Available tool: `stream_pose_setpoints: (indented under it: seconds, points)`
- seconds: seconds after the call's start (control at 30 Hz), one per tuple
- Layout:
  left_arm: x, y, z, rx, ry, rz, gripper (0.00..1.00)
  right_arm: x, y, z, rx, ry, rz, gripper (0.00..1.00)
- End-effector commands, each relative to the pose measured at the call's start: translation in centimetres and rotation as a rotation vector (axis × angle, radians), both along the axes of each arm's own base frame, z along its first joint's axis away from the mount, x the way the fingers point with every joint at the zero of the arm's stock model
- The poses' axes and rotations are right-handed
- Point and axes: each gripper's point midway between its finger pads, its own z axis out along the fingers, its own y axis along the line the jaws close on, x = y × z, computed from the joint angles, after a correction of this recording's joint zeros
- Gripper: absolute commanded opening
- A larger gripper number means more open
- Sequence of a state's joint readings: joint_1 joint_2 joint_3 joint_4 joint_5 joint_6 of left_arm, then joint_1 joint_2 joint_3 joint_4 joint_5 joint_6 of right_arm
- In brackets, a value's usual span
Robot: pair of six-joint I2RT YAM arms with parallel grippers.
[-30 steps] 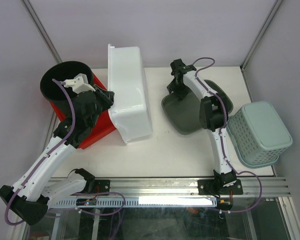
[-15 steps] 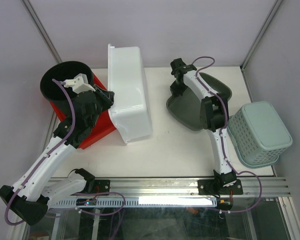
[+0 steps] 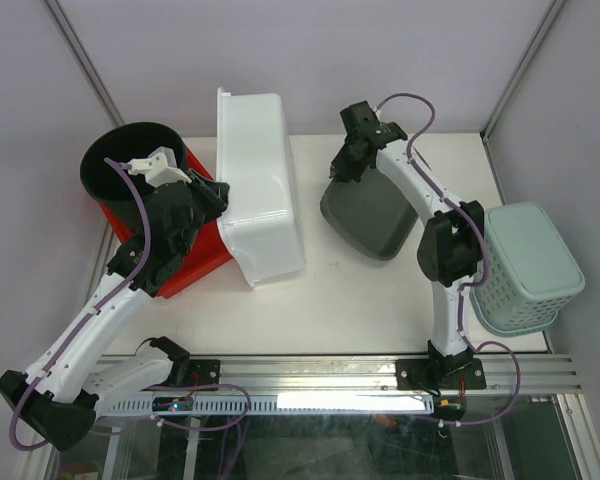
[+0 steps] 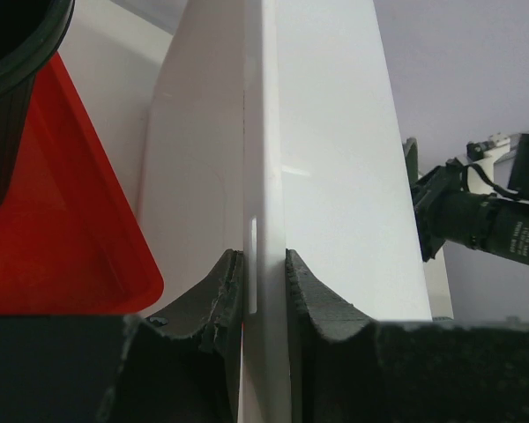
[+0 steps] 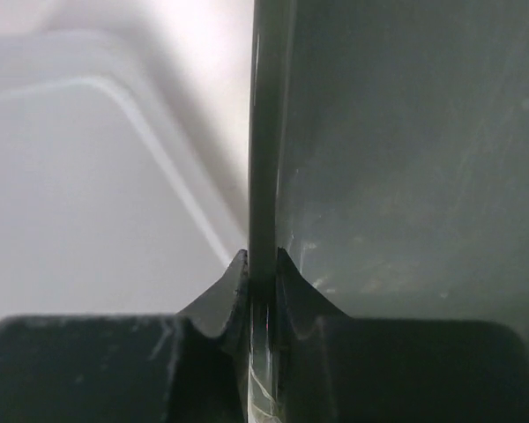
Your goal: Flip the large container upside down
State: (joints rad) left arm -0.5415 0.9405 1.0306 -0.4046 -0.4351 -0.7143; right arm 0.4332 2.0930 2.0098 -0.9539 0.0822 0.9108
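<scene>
The large container (image 3: 260,190) is a white rectangular tub, tipped onto its side at the table's back left, its rim toward the left. My left gripper (image 3: 218,198) is shut on that rim; in the left wrist view the fingers (image 4: 263,264) pinch the thin white edge of the tub (image 4: 326,159). My right gripper (image 3: 342,165) is shut on the rim of a grey-green tub (image 3: 365,215), which hangs tilted with its underside showing. In the right wrist view the gripper (image 5: 262,260) clamps the dark edge of the grey-green tub (image 5: 406,159).
A red bin (image 3: 195,262) and a black bucket (image 3: 130,160) stand against the white tub's left side. A pale teal basket (image 3: 525,265) overhangs the table's right edge, beside the right arm. Metal frame posts rise at both back corners.
The right gripper closed on the grey-green tub's rim, then lifted and tilted it up and leftward. The left gripper and the white tub have not moved.
</scene>
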Motion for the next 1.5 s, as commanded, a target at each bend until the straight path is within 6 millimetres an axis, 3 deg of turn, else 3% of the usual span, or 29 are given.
stream_pose_setpoints:
  seconds: [0.0, 0.13, 0.3, 0.4, 0.57, 0.77, 0.93, 1.0, 1.1, 1.27, 1.33, 1.4, 1.47]
  points:
    - [-0.1, -0.9, 0.5, -0.061, -0.015, -0.039, 0.0, 0.0, 3.9, 9.2, 0.203, -0.248, 0.209, 0.0]
    - [-0.1, -1.0, 0.2, -0.063, -0.008, -0.042, 0.0, -1.8, 6.0, 12.5, 0.316, -0.345, 0.418, 0.0]
    - [-0.1, -0.9, 0.0, -0.073, -0.005, -0.035, 0.0, -5.4, 6.8, 17.3, 0.597, -0.479, 0.629, 0.0]
    - [0.0, -1.3, -0.3, -0.078, 0.002, -0.048, 0.0, -7.0, 5.5, 19.0, 0.754, -0.561, 0.694, 0.0]
    - [0.1, -1.5, -0.3, -0.077, 0.002, -0.055, 0.0, -7.8, 1.4, 19.1, 0.872, -0.596, 0.701, 0.0]
    - [0.3, -1.1, 0.3, -0.073, -0.012, -0.036, 0.0, -7.8, -3.7, 16.1, 1.023, -0.532, 0.621, 0.0]
    - [0.7, -1.6, 0.6, -0.072, -0.021, -0.05, 0.0, -8.3, -6.0, 14.3, 1.133, -0.464, 0.601, 0.0]
    - [0.7, -1.7, 0.7, -0.073, -0.022, -0.054, 0.0, -7.8, -7.2, 12.7, 1.131, -0.414, 0.546, 0.1]
    - [0.7, -1.7, 0.5, -0.067, -0.02, -0.054, 0.0, -6.9, -9.2, 9.7, 1.062, -0.324, 0.42, 0.14]
    - [0.7, -1.5, 0.4, -0.061, -0.02, -0.047, 0.0, -5.8, -13.0, 4.1, 0.634, -0.189, 0.306, 0.17]
    - [0.9, -1.7, 0.3, -0.061, -0.016, -0.053, 0.0, -5.7, -14.1, 2.6, 0.541, -0.137, 0.266, 0.27]
    - [0.9, -2.0, 0.2, -0.064, -0.013, -0.06, 0.0, -5.3, -15.0, 1.8, 0.473, -0.113, 0.233, 0.47]
    - [1.0, -2.0, 0.1, -0.065, -0.01, -0.064, 0.0, -4.9, -16.1, 1.3, 0.403, -0.095, 0.203, 0.59]
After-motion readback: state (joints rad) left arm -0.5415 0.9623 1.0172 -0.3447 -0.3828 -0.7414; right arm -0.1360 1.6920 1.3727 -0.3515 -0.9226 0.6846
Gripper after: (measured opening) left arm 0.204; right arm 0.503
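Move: The right gripper already pinches the far-left rim of the tilted grey container, whose middle lies about 8 cm to the right, 7 cm back and 7 cm lower. The large white container, still held on its side by the left gripper, has its middle roughly 16 cm left of the right hand and 5 cm back, about level; the upturned basket is some 41 cm right, 20 cm back and 8 cm lower. From the left gripper the grey container lies about 29 cm right, level with it and 22 cm lower. Swing the right gripper up and left with the pinched rim, drawing back about 5 cm, then sweep it some 19 cm to the right, away from the white container, rolling its left side up by about 60 degrees. Sink slightly, ease forward, roll partly back and open the fingers around the rim. Keep the left gripper's pinch on the white container, edging right. ##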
